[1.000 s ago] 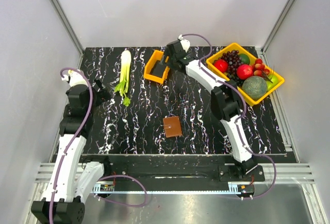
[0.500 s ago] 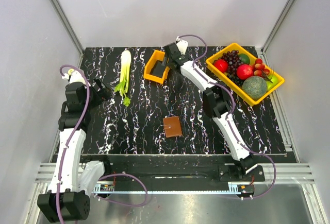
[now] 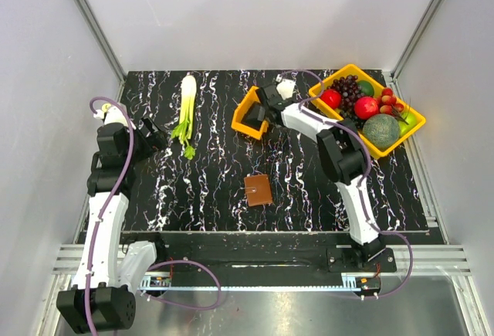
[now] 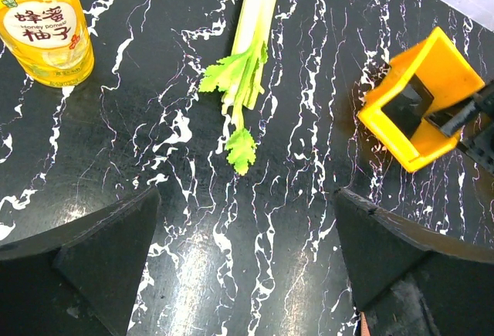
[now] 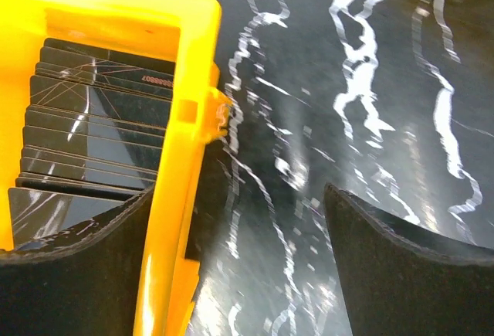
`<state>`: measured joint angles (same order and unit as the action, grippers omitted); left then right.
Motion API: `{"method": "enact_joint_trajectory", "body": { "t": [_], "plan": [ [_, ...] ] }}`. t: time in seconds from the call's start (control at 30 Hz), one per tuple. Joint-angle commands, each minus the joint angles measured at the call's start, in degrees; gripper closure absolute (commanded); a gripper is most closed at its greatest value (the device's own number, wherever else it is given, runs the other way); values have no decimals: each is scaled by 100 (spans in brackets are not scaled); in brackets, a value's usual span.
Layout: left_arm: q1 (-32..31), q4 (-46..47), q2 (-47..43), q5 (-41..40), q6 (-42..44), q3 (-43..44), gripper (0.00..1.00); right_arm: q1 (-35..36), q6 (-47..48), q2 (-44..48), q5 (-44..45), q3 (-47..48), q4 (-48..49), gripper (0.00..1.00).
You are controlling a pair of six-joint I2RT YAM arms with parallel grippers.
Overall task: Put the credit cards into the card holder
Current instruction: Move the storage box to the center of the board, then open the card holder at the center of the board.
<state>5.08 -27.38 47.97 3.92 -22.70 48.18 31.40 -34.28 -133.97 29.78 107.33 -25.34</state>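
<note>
The credit cards (image 5: 100, 120) stand as a dark, glossy stack inside the small orange bin (image 5: 181, 81). In the top view that bin (image 3: 248, 113) sits tilted at the back middle of the table. My right gripper (image 5: 238, 197) is open and straddles the bin's side wall, one finger inside by the cards and one outside; it shows in the top view (image 3: 265, 112) too. The card holder (image 3: 258, 190), a small brown wallet, lies flat near the table's middle, apart from both grippers. Over bare table at the left, my left gripper (image 4: 247, 274) hangs open with nothing in it.
A celery stalk (image 3: 185, 104) lies at the back left, also seen from the left wrist (image 4: 247, 58). A yellow drink bottle (image 4: 46, 23) stands near it. A yellow tray (image 3: 404, 134) of fruit fills the back right corner. Aluminium rails border the table.
The orange bin has shifted right and nearer and has tilted, with my right gripper at its wall. The right arm's elbow swung right. The left arm barely moved.
</note>
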Motion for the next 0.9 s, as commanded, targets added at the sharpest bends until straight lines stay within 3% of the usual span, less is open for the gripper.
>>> {"method": "enact_joint_trajectory", "body": {
  "t": [0.0,0.27,0.47,0.63,0.73,0.8,0.87],
  "plan": [
    [37,180,-6,144,29,-2,1,-2,-236,1275,537,-1027,504,13],
    [37,101,55,477,196,42,1,-2,-711,2664,380,-3067,812,13],
    [46,92,134,715,248,68,1,-2,-870,3438,318,-3912,838,13],
    [-7,31,169,654,266,68,1,-2,-203,4211,-304,-4185,1214,8],
    [-654,-162,161,41,231,200,2,-2,798,4808,-981,-4177,1848,8],
    [-1471,-259,169,-670,39,192,3,-2,1282,5047,-1586,-3975,1666,10],
    [-2175,-268,222,-1085,-242,25,3,-2,1197,5310,-1922,-4009,1253,15]
  ]
}}
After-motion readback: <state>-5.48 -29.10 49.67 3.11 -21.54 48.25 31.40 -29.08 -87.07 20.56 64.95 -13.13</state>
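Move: The storage box's centre lies about 6 cm left and 1 cm back of the right hand point, its right wall already between the open fingers. The celery lies some 25 cm left and 1 back; the fruit basket about 31 cm right, level with the hand; the brown card holder roughly 25 cm back and 3 left. From the left hand, the box is around 22 cm ahead, 30 right and 19 below. Dragging the storage box back and to the right with the open left finger still hooked inside its right wall, the right hand draws about 12 cm back and 7 right, creeping up slightly. It then comes free and rises quickly by some 9 cm, easing left and tipping its fingers up. Late on, the left hand swings about 5 cm right, fingers open. ##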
